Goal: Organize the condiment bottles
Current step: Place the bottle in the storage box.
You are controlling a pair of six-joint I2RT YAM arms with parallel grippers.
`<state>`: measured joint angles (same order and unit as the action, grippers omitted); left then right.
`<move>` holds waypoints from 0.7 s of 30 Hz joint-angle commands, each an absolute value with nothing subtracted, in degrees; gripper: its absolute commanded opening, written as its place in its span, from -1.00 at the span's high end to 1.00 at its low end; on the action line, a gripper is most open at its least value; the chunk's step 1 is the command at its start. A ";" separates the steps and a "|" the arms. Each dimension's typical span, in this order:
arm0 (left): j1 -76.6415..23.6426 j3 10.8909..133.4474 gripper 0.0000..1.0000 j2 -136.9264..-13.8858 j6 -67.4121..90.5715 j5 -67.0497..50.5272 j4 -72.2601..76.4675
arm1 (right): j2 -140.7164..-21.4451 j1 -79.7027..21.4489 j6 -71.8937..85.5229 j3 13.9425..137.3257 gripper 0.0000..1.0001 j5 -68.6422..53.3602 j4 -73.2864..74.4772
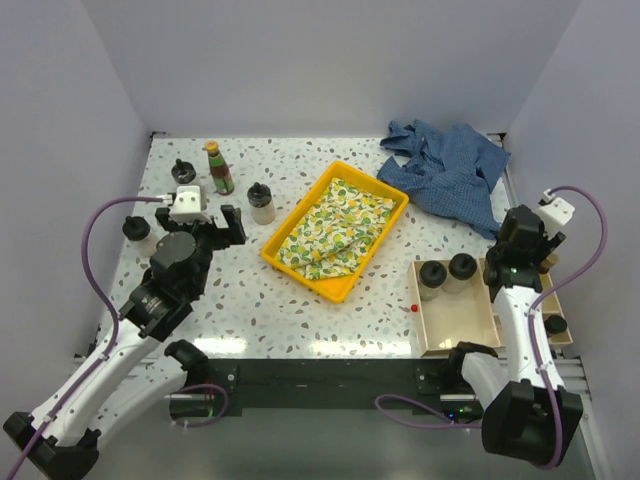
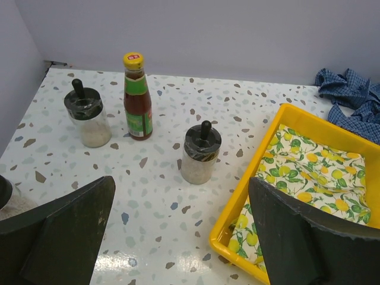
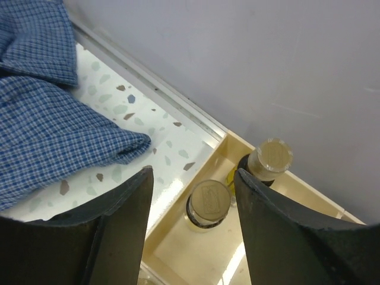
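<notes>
A red bottle with a green label [image 1: 218,168] and three squat clear jars with black lids [image 1: 261,203] [image 1: 181,172] [image 1: 136,229] stand at the back left of the table. My left gripper [image 1: 205,222] is open and empty just in front of them. In the left wrist view it [image 2: 181,237] faces the nearest jar [image 2: 200,153], with the red bottle [image 2: 137,98] behind. Two more black-lidded jars [image 1: 433,277] stand in a beige tray [image 1: 455,325]. My right gripper [image 3: 193,225] is open above two tan-capped bottles [image 3: 209,200] [image 3: 270,157] in a beige tray.
A yellow tray [image 1: 300,268] lined with a lemon-print cloth lies in the middle, and its near corner shows in the left wrist view [image 2: 249,196]. A crumpled blue checked cloth [image 1: 450,170] lies at the back right. A small red bit [image 1: 413,308] lies beside the beige tray.
</notes>
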<state>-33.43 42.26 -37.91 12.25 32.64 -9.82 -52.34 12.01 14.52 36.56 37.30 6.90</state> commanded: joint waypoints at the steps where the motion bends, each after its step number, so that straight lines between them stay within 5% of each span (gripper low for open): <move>1: -33.49 41.84 -1.00 -37.00 11.78 33.13 -6.94 | -52.47 12.22 16.87 45.15 -0.22 32.88 12.20; 10: -33.49 42.01 -1.00 -37.18 11.16 33.93 -7.03 | -59.32 10.38 16.79 63.01 -0.28 0.12 27.50; 15: -33.40 41.84 -1.00 -38.32 10.73 33.40 -6.86 | -58.89 -2.52 15.29 65.74 -0.36 0.09 30.41; 19: -33.49 42.54 -1.00 -41.65 10.81 31.21 -7.21 | -56.70 -10.00 18.36 64.95 -0.97 -3.51 29.89; 21: -33.31 43.41 -0.99 -44.99 11.33 30.06 -7.38 | -54.68 -13.26 19.94 63.82 -0.97 -5.35 28.92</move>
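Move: The jar left of the yellow tray, the likely next pick, lies far from the right gripper: about 68 cm left, 18 cm ahead and 13 cm lower. The bottle just placed stands right below this gripper, its middle some 9 cm down. The tray's middle is roughly 47 cm left and 13 cm ahead; the nearer boxed jar is 16 cm left and 3 cm back. From the left gripper the jar is about 18 cm ahead and 2 cm right. Lift the empty right gripper off the placed bottle, up about 9 cm while reaching some 7 cm forward, then sweep it about 22 cm left out of the box area towards the tray, picking up speed. Swing the wrist roughly 50 degrees counter-clockwise as you go and spread the half-open fingers wide near the end. ##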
